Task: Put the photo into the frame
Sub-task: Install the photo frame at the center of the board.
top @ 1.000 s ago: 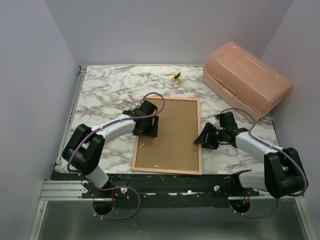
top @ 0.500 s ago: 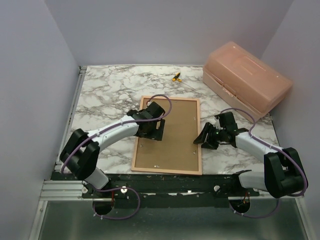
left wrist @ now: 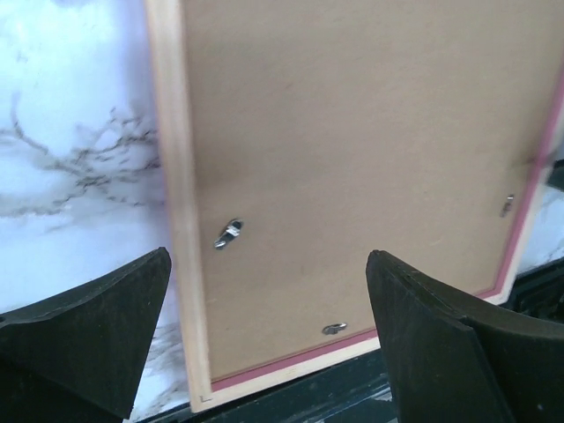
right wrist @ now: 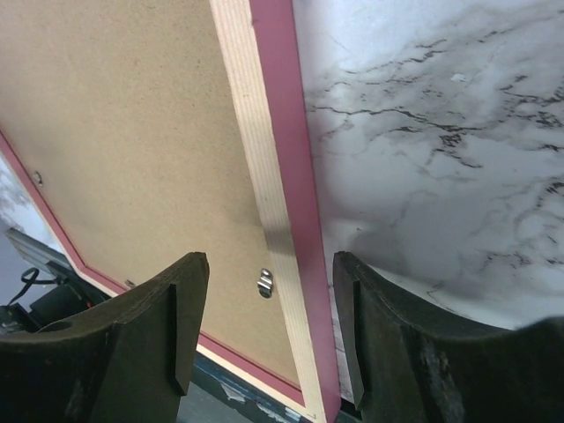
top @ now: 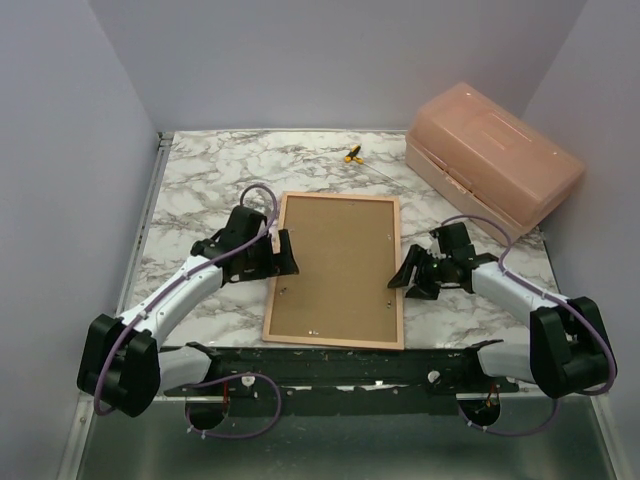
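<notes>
The frame (top: 335,340) lies face down in the middle of the marble table, light wood side up, with a brown backing board (top: 338,265) seated in it. The photo is hidden. My left gripper (top: 283,253) hovers at the frame's left edge (left wrist: 172,176), open wide with nothing between its fingers (left wrist: 88,326). My right gripper (top: 403,276) is at the frame's right edge (right wrist: 278,132). It stands open with the pink-sided rail between its fingers (right wrist: 414,344), and a gap shows on each side.
A salmon plastic box (top: 495,165) stands at the back right. A small yellow and black object (top: 352,154) lies behind the frame. Small metal turn clips (left wrist: 227,235) sit along the backing board's rim. The black rail (top: 330,365) runs just past the frame's near edge.
My left arm has drawn back leftward from over the backing board to the frame's left edge, and its jaws have opened wider. My right gripper has widened a little in place.
</notes>
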Available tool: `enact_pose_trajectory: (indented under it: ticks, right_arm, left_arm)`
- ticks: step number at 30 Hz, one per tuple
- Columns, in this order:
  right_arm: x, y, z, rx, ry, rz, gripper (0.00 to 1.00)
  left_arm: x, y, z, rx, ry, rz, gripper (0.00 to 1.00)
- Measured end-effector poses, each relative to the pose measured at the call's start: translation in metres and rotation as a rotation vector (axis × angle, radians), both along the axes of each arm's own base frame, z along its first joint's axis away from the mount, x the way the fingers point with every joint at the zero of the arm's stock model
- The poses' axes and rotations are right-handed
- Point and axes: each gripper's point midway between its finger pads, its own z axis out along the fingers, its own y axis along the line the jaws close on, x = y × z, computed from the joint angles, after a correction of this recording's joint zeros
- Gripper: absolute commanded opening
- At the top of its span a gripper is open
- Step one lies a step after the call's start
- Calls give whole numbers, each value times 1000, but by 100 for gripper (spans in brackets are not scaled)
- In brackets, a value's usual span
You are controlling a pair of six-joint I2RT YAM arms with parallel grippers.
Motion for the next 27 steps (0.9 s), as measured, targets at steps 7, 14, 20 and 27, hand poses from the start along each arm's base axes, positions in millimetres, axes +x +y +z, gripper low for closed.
enact_pose_trajectory:
  ticks: [7,14,20,27]
  right_arm:
    - [-9,-6,-1,-46,27,5,66]
    - [-20,9,-5,-53,42,62,66]
    - [-17,35,-7,-78,68,134,66]
    - [-5,48,-8,-167,39,158,70]
  left_arm:
    - [-24,25,-42,31,129,54,95]
    - [-48,31,-71,38,215,75,95]
    - [-47,30,-70,20,196,85,96]
    - [-44,38,-72,50,183,116,96]
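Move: The left rail of the photo frame has its middle about 5 cm left, 2 cm back and 9 cm below the left hand, with a metal clip some 3 cm left and 6 cm back of that hand. The right rail runs about 2 cm below the right hand, its middle 3 cm ahead and 0 cm sideways. Another clip lies 2 cm left and 3 cm back of the right hand. Lower the left gripper about 7 cm while drawing it back and left, its open fingers tipping some 10 degrees down, until its outer finger sits beside the left rail. With the right gripper still open around the right rail, ease back about 2 cm, then sweep left some 5 cm and forward again, turning slightly counter-clockwise, pushing the rail's outer side with the outer finger. ##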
